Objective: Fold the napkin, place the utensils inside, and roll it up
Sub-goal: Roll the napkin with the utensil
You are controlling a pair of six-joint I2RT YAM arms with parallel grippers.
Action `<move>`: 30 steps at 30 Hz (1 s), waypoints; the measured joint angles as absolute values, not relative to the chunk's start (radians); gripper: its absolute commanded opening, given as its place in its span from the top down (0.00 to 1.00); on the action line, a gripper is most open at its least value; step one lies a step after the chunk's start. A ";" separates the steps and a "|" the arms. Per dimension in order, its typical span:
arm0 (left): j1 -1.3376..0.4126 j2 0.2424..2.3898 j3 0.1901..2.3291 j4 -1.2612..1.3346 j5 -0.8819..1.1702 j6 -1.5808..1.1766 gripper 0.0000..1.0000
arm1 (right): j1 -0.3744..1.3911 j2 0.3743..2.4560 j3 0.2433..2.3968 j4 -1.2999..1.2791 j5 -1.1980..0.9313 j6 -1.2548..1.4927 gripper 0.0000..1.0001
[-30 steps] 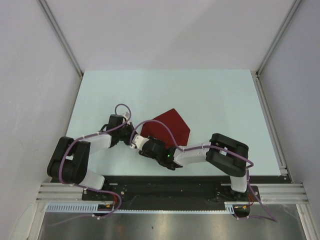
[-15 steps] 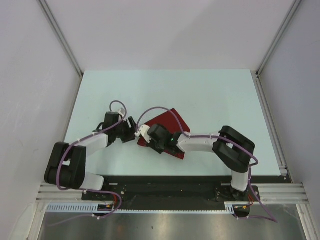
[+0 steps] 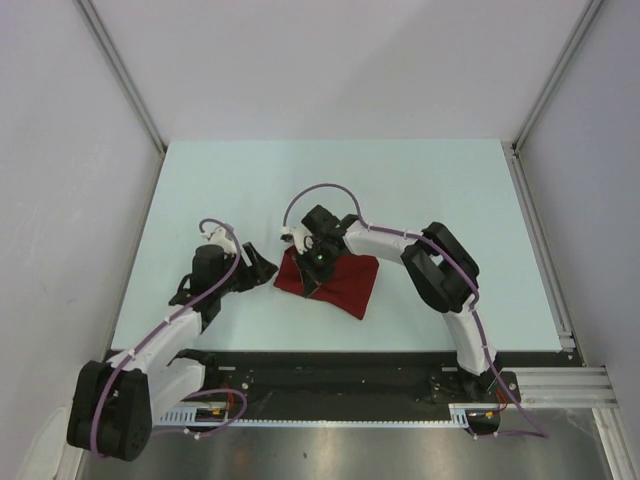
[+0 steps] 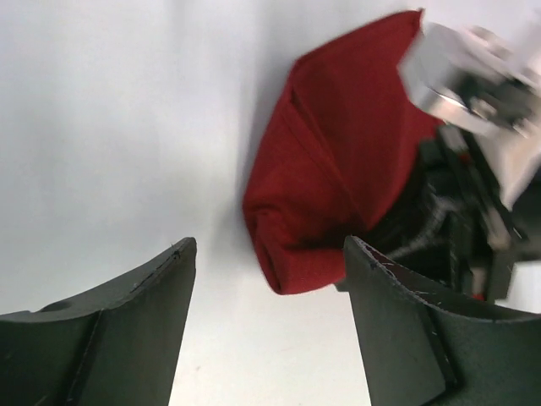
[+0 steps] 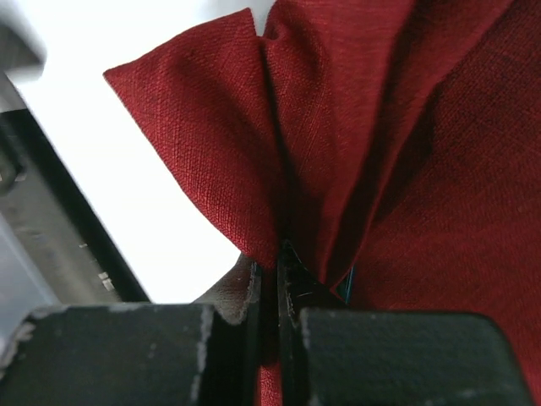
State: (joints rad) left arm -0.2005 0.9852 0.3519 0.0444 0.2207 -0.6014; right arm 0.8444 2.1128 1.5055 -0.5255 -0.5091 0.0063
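The dark red napkin (image 3: 340,283) lies bunched and partly folded on the pale table, left of centre. My right gripper (image 3: 309,262) is over its left part, shut on a raised fold of the cloth (image 5: 338,127); its jaws (image 5: 275,264) pinch the fabric between them. My left gripper (image 3: 262,268) stands open just left of the napkin, with bare table between its fingers (image 4: 269,254). The napkin's rounded folded end (image 4: 334,169) lies just ahead of them, apart from both pads. The utensils are out of view.
The pale table (image 3: 450,200) is walled by white panels on the left, back and right. A metal rail (image 3: 541,255) runs along its right edge. The right arm's wrist (image 4: 473,85) crowds the napkin's right side in the left wrist view.
My left gripper has opened, let go of the napkin and drawn back to the left. My right gripper has shut on the cloth, which still lies roughly where it was.
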 measured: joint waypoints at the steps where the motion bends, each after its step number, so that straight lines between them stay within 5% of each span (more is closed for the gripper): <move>1: -0.210 0.976 0.344 0.052 0.222 -0.600 0.27 | 0.835 2.129 1.524 -0.543 -0.534 0.012 1.00; 23: -0.329 1.129 0.342 0.207 0.266 -0.575 0.52 | 0.715 2.287 1.651 -0.659 -0.821 0.098 1.00; 26: -0.336 1.155 0.343 0.222 0.266 -0.575 0.60 | 0.715 2.294 1.660 -0.669 -0.823 0.099 1.00; 30: -0.338 1.190 0.350 0.227 0.265 -0.576 0.83 | 0.712 2.300 1.667 -0.677 -0.830 0.101 1.00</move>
State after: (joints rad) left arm -0.3378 1.1896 0.3504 0.2272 0.2653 -0.5758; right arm 0.7120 2.3005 1.6669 -0.6773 -0.8303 0.1013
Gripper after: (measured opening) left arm 0.335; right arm 0.053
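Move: The napkin's rolled left end lies about 5 cm to the right of my open left fingertips, about level with them fore and aft and some 5 cm below. My right fingertips, already pinching the roll, are about 10 cm to the right of my left ones and 4 cm nearer me; from them that end is about 7 cm left and 2 cm farther out. The napkin's near right corner lies some 12 cm right of my right fingertips and 6 cm nearer me. I bring my left hand about 5 cm to the right over the napkin's rolled left end, lifting slightly at first and then sinking, turning some 10 degrees clockwise as its fingers close to about half their gap around that end. My right hand keeps its pinch on the roll and goes on rolling the wrist over by about 20 degrees, its body leaning forward, while the fingertips shift only a centimetre or so forward. ##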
